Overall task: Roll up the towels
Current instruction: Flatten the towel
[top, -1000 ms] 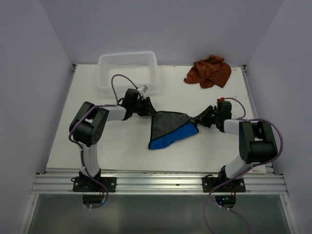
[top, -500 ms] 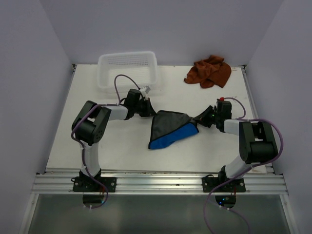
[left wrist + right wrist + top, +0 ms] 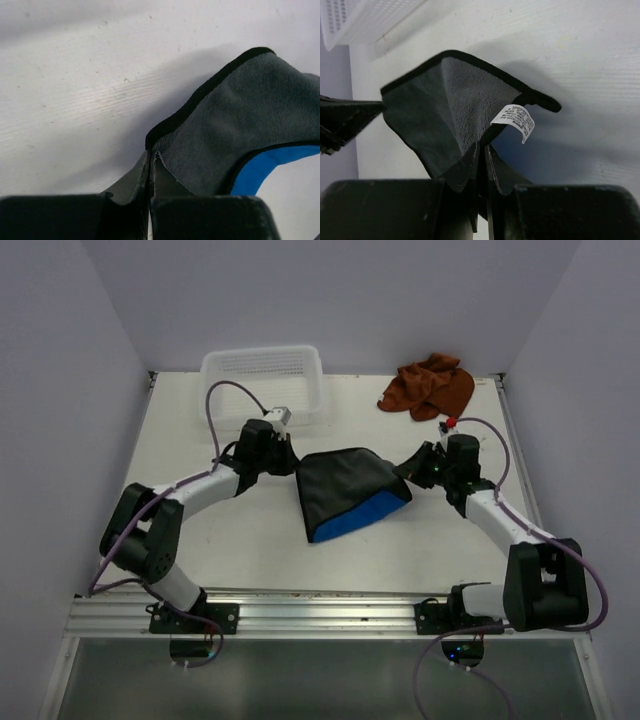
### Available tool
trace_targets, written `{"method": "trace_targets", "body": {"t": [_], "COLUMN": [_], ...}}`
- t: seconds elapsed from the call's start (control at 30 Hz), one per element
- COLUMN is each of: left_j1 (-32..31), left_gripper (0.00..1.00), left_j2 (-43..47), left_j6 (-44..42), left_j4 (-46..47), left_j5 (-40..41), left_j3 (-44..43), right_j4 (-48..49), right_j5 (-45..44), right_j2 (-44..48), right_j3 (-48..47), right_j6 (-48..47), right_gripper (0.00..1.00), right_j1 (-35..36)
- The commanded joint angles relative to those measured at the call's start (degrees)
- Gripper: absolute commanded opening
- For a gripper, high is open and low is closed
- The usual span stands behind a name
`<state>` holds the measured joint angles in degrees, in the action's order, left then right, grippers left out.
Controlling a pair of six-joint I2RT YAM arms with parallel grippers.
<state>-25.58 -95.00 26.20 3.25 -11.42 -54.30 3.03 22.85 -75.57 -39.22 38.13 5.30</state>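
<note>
The bright blue towel (image 3: 352,517), grey on its back (image 3: 245,120), is held up by its far edge between both arms over the middle of the table. My left gripper (image 3: 292,462) is shut on the towel's left corner (image 3: 151,159). My right gripper (image 3: 407,475) is shut on the right corner (image 3: 481,150), beside a white care tag (image 3: 515,120). The cloth sags between them, its blue side resting on the table. The rust-brown towel (image 3: 430,386) lies crumpled at the far right, apart from both grippers.
A white mesh basket (image 3: 262,383) stands at the far left of the table, just behind the left arm, and shows in the right wrist view (image 3: 355,17). Walls enclose the table on three sides.
Both arms have stretched forward and lifted the blue towel's far edge. The cloth now hangs wider and taller between them. The left gripper has closed on its corner.
</note>
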Motion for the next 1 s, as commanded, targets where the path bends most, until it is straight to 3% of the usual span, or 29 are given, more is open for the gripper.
{"method": "trace_targets", "body": {"t": [0.0, 0.27, 0.37, 0.4, 0.5, 0.73, 0.97], "left_j1": [-0.26, -0.26, -0.26, -0.26, -0.34, -2.01, -3.16], "left_gripper": [0.0, 0.0, 0.0, 0.0, 0.0, 0.0, 0.0], "left_j2": [8.31, 21.94, 24.42, 24.51, 24.77, 28.55, 30.67], "left_j6": [-3.52, -5.28, -6.24, -6.68, -6.86, -6.34, -5.89], "left_j4": [-1.57, -6.23, -6.58, -7.11, -9.39, -10.71, -13.35], "left_j5": [6.76, 10.45, 6.62, 4.85, 1.4, 2.01, 6.58], "left_j3": [2.96, 6.31, 7.19, 6.5, 6.31, 11.06, 12.65], "right_j4": [-4.34, -6.98, -8.47, -9.26, -9.61, -9.62, -3.38], "right_j5": [-2.28, -2.11, -2.72, -1.94, 1.4, -3.34, -1.67], "right_j2": [3.41, 10.87, 14.22, 14.66, 14.58, 11.68, -0.7], "right_j3": [-1.21, 1.6, 3.19, 3.45, 4.5, 3.9, -3.13], "right_j6": [-5.43, -7.98, -7.99, -7.29, -3.77, -2.54, -1.65], "right_gripper": [0.1, 0.14, 0.24, 0.36, 0.51, 0.53, 0.52], "right_j1": [2.6, 5.51, 5.6, 5.69, 5.86, 5.86, 5.86]}}
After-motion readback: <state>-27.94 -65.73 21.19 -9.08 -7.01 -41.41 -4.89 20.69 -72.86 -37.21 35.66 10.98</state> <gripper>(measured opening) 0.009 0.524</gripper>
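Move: The two hands hold the dark towel between them, the left by its far-left corner and the right by its right edge. The towel's middle lies about 12 cm right of the left hand, 4 cm back and 5 cm below, and about 10 cm left of the right hand, 4 cm back and 8 cm below. The white basket stands roughly 23 cm ahead of the left hand and 11 cm left; the brown towel, 22 cm ahead of the right hand and 14 cm right. Still pinching its corner of the dark towel, the left hand draws it back about 8 cm and somewhat left, climbing some 9 cm before sinking about 3. The right hand pulls back about 6 cm and rises slightly, opens halfway and lets go of its edge, then dips about 5 cm and eases forward, fingers open. ##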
